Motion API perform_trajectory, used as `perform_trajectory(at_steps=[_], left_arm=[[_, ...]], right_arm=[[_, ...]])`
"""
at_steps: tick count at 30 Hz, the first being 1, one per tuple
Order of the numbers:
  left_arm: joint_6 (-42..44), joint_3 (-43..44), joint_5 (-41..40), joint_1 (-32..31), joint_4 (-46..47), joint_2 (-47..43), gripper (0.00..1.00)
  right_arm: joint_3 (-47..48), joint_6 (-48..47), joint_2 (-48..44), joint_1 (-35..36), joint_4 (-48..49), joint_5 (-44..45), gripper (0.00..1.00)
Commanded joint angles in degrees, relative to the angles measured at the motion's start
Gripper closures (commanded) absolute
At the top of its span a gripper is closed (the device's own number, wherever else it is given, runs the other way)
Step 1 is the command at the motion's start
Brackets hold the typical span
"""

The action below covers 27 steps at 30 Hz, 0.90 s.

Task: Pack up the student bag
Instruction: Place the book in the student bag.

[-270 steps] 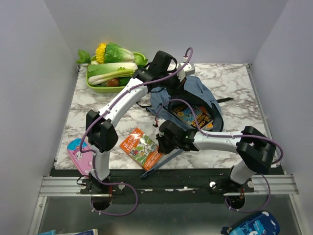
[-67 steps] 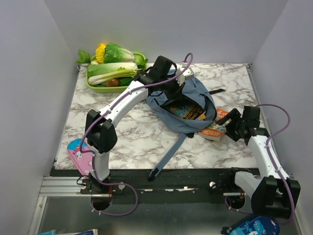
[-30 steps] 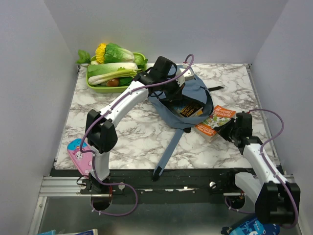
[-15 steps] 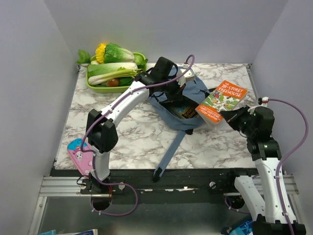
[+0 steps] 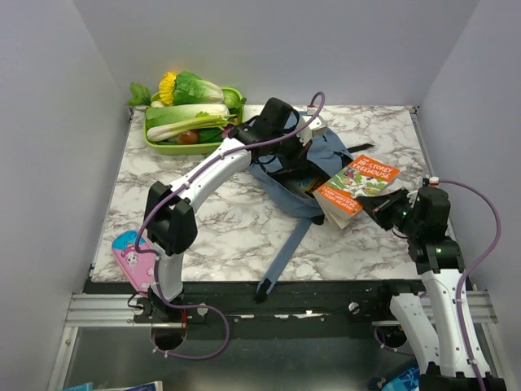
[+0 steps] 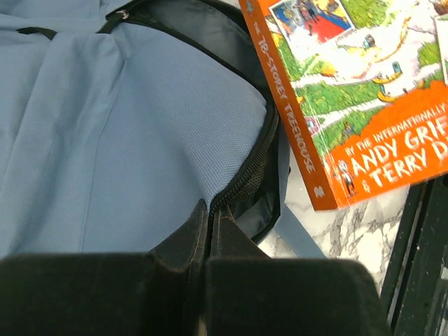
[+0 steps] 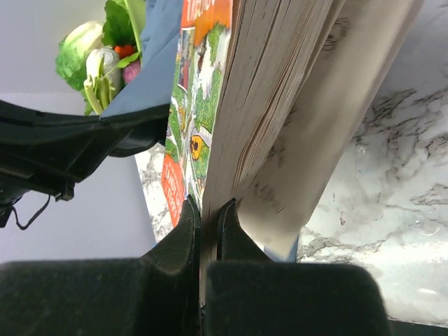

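Observation:
The student bag, dusty-blue with a dark lining, lies open at the table's back centre. My left gripper is shut on its zipper rim, and the left wrist view shows the fingertips pinching the black zip edge of the bag. My right gripper is shut on an orange paperback book, held tilted above the table with its near end at the bag's mouth. In the right wrist view the gripper clamps the book's cover and some of its pages. Another book shows inside the bag.
A green tray of vegetables stands at the back left. A pink pencil case lies at the front left edge. The bag's long strap trails toward the front edge. White walls close in both sides.
The right gripper has lifted the orange book off the table, then brought it down and left to the bag's mouth. The left gripper keeps its hold on the rim.

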Motion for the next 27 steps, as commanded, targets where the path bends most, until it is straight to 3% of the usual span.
perform_trajectory(at_steps=[1,10,14,21,27], left_arm=[[-6.03,-2.22,-5.33,-1.14,9.25,-2.14,1.0],[-13.68,-8.56,-13.24,-1.22,21.13,-8.82,1.0],[-14.82,-6.72,-12.55,-1.14,19.81,-9.18,1.0],[-13.86,-3.82,-4.05,-2.19,15.34,-9.18,1.0],[-12.01,-2.32,-1.82,-2.46,10.06,-9.44,1.0]], right_arm=[[-1.29,4.24,-1.41,2.4,4.18,-4.24,0.99],[-3.93,8.46,2.01,6.79,8.93,-3.53,0.99],[-3.93,10.39,4.21,10.39,11.39,-1.78,0.99],[-1.56,12.42,12.11,17.07,18.4,0.51,0.99],[2.47,12.5,24.76,18.56,24.83,1.39,0.99]])
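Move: The right hand holds the book by its long page edge. The bag's open mouth is about 15 cm to this hand's left, some 7 cm ahead and 10 cm lower. The left gripper pinches the zipped rim roughly 13 cm left of the right hand and 11 cm ahead, level with it; the loose strap lies about 20 cm left, 12 cm back and 18 cm down. From the left hand the mouth is around 4 cm back, straight in line sideways, and 8 cm below. Leftward and down, the right hand carries the still-pinched book to the bag's mouth, some 8 cm across and 5 cm lower, easing back slightly before pushing forward at the end while it turns counter-clockwise and tips down about 10 degrees each. The left hand keeps its pinch on the zipped rim, dips forward, then lifts it about 4 cm and draws back. ##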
